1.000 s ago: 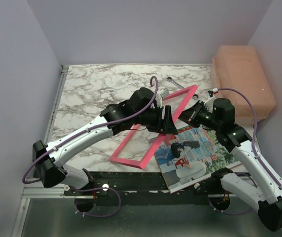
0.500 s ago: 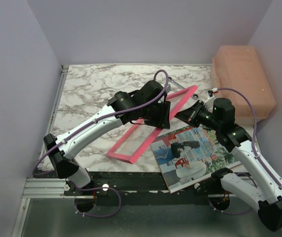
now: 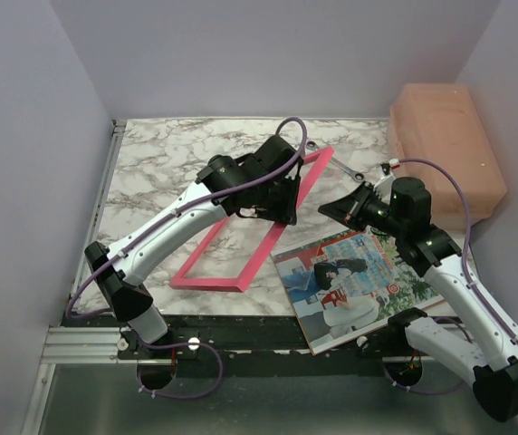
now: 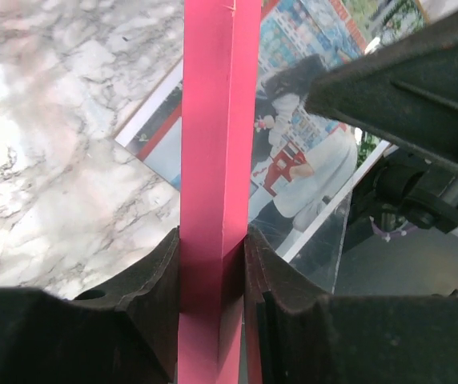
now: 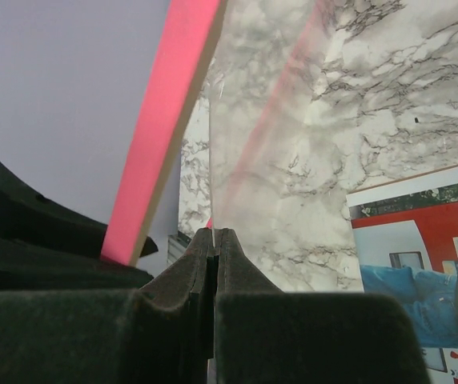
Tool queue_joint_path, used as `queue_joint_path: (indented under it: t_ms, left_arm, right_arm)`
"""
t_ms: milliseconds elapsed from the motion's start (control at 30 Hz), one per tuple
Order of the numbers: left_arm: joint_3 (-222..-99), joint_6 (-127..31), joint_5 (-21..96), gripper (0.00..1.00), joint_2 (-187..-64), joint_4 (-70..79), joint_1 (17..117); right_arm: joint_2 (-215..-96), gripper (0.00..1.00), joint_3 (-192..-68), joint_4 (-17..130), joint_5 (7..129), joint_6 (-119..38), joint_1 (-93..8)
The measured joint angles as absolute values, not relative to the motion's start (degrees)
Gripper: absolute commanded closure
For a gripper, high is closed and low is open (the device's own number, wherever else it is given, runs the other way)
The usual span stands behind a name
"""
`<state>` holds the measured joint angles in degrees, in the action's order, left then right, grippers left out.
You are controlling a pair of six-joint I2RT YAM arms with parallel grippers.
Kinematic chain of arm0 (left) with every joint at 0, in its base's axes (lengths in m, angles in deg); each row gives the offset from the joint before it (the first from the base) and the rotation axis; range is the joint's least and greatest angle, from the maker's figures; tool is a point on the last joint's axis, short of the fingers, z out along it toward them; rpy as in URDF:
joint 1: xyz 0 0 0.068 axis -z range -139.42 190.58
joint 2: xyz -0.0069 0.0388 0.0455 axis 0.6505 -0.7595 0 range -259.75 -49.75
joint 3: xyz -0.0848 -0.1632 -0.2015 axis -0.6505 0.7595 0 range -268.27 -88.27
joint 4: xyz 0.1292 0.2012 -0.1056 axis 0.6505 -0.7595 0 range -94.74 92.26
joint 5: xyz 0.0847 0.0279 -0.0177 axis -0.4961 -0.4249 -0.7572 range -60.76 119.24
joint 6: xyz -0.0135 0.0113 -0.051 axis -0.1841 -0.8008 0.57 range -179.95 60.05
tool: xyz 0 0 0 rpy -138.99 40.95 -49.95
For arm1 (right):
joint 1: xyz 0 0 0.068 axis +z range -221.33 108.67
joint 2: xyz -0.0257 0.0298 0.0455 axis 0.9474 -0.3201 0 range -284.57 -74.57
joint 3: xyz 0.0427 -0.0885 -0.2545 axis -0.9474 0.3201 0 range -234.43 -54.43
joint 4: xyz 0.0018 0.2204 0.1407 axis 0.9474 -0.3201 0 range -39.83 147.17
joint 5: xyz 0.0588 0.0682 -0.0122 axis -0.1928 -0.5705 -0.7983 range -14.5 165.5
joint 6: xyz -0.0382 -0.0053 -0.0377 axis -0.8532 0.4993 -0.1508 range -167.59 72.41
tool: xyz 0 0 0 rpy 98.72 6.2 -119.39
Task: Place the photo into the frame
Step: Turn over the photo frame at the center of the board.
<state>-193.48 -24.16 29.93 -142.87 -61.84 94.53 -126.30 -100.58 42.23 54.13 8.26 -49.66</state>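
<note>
The frame point(image 3: 261, 256) is a thin pink rectangle held slantwise in the air above the marble table. My left gripper point(image 3: 282, 208) is shut on its right long bar; in the left wrist view both pads press the pink frame point(image 4: 213, 120) inside my left gripper point(image 4: 213, 240). The photo point(image 3: 359, 290) lies face up at the near right, partly over the table's front edge, also seen as the photo point(image 4: 293, 120) beyond the bar. My right gripper point(image 3: 329, 207) hovers above the photo's far edge. In its own view my right gripper point(image 5: 213, 234) is shut on a clear pane point(image 5: 269, 104).
A peach-coloured box point(image 3: 445, 145) stands at the back right against the wall. A small metal tool point(image 3: 345, 169) lies near the frame's far end. A black rail point(image 3: 241, 326) runs along the table's front edge. Grey walls enclose three sides.
My left gripper has closed onto the frame's bar and swung the frame to the left and away from the photo. The right arm has barely moved.
</note>
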Motion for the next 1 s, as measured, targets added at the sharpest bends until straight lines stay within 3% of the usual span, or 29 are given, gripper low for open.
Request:
queue_joint_path:
  t_ms: [233, 433, 633, 1000]
  left_arm:
    - [-194.62, -24.59, 31.61, 1.0, -141.32, -62.23, 85.7]
    - [-190.14, -23.72, 37.4, 1.0, -133.08, -56.65, 78.6]
    - [-188.02, -19.52, 45.07, 1.0, -127.75, -46.93, 78.55]
    - [-172.45, -4.7, 50.84, 1.0, -126.15, -24.77, 80.04]
  right_arm:
    - [-126.32, 1.0, -104.54, 37.43, 54.59, 4.94, -49.66]
    - [-126.58, 1.0, -115.29, 27.96, 58.31, -1.0, -49.66]
    - [-126.76, 1.0, -124.64, 20.01, 64.76, -6.86, -49.66]
    - [-128.48, 1.0, -131.46, 6.48, 76.32, -12.81, -49.66]
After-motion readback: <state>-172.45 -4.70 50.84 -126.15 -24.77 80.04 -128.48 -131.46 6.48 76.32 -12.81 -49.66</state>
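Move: The left gripper holds the pink frame by its right-hand bar, the frame's middle hanging about 8 cm to its left and 11 cm below. The board's centre lies roughly 14 cm ahead, 3 cm left and 25 cm down; the photo lies some 19 cm right, 2 cm back, also 25 cm down. From the closed right gripper, the frame's middle is about 16 cm left, 5 cm back and 11 cm below, and the photo 11 cm right, 5 cm back and 24 cm below. Keep the left grip on the bar and carry the frame about 5 cm forward and 6 cm left, then lift it some 10 cm while swinging back right and easing down slightly at the end. Roll the wrist about 40 degrees, its left side down, to stand the frame on edge. Raise the right gripper and clear it about 8 cm right, fingers still pinching the clear sheet. ##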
